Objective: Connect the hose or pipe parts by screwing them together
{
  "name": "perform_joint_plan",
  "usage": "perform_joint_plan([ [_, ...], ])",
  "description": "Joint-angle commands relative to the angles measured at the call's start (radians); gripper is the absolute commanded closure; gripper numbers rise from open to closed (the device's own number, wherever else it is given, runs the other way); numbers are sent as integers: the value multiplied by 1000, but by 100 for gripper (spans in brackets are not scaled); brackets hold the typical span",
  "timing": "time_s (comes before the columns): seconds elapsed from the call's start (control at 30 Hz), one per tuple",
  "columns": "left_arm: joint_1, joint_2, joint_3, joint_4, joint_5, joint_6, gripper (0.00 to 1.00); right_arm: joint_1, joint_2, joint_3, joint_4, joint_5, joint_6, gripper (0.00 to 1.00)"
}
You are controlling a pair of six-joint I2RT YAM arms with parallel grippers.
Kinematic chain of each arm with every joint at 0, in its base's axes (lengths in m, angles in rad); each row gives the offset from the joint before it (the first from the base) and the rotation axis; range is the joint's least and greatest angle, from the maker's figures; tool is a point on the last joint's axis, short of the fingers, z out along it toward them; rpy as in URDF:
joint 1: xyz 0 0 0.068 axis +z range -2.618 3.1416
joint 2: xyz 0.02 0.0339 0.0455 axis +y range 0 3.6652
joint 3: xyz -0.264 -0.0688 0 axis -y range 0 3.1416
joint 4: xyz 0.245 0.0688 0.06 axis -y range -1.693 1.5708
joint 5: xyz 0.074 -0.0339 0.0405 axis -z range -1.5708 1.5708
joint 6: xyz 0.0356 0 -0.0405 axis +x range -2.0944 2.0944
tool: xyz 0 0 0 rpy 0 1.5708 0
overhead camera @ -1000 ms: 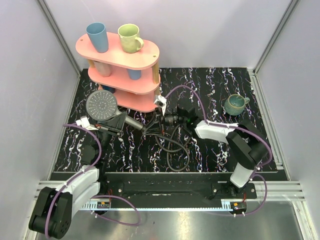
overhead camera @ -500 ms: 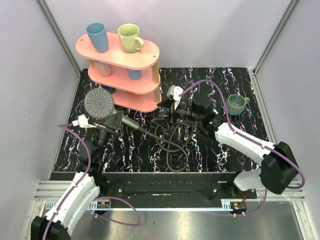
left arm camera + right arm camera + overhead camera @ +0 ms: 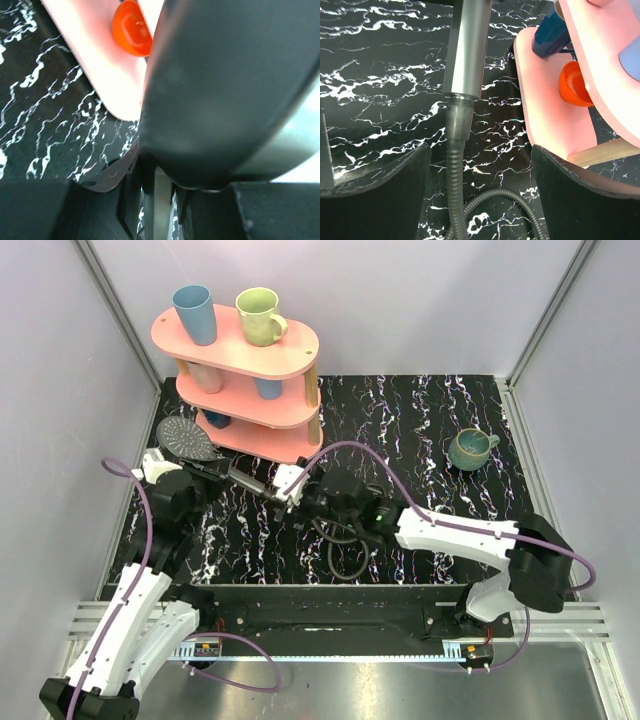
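Observation:
The dark grey shower head (image 3: 185, 437) is held tilted just left of the pink shelf's foot, its straight handle (image 3: 248, 481) pointing right. My left gripper (image 3: 200, 478) is shut on the handle near the head. In the left wrist view the head's back (image 3: 225, 90) fills the frame and the handle (image 3: 161, 200) runs between the jaws. The black coiled hose (image 3: 345, 540) loops on the table. In the right wrist view its end nut (image 3: 459, 120) sits against the handle's end (image 3: 467, 50). My right gripper (image 3: 477, 190) (image 3: 292, 492) is open, with the hose (image 3: 455, 190) between its fingers, untouched.
The pink three-tier shelf (image 3: 250, 350) stands at the back left with a blue cup (image 3: 195, 313) and a green cup (image 3: 260, 316) on top. An orange cup (image 3: 574, 85) sits on its lowest tier. A green mug (image 3: 468, 448) rests at the back right of the marbled black table (image 3: 430, 410).
The left arm has carried the shower head leftward and tilted it. The right gripper has opened, let go of the hose end and moved left along the hose.

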Motion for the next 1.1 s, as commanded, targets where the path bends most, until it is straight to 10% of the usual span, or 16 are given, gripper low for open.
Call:
perform_joint_plan([
  [0.0,-2,17,100,-119,-32,-60,100,59,87,87,43,191,-109,12],
  [0.33,-2,4,77,-110,-26,-77,100,122,227,207,54,286,-166,27],
  [0.47,-2,-16,54,-82,6,-76,100,122,247,235,58,289,-126,72],
  [0.63,-2,-89,-60,105,78,25,100,107,258,256,36,260,-73,97],
  [0.87,-2,-250,-419,745,284,137,100,-32,191,313,-5,-188,200,100],
  [1.07,-2,-325,-543,942,314,231,100,-194,172,319,111,-603,485,100],
])
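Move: The hose connector, already on the end of the shower head's handle, lies about 5 cm left, 1 cm ahead and 3 cm below the open right hand. The hose loop on the table is some 12 cm right, 10 cm back and 20 cm down. The pink rack's lowest shelf lies about 17 cm ahead, 7 cm left and 17 cm below. From the left hand, which already holds the shower head, the connector is some 11 cm right, 4 cm back and 4 cm lower. Slide the open right gripper about 5 cm left and some 3 cm down around the hose connector and close on it, while the left dips and keeps its grip on the shower head. Then counter-twist: tip the left fingers up about 35 degrees and roll the right gripper's forward side down nearly 30, to screw the connector onto the handle. ##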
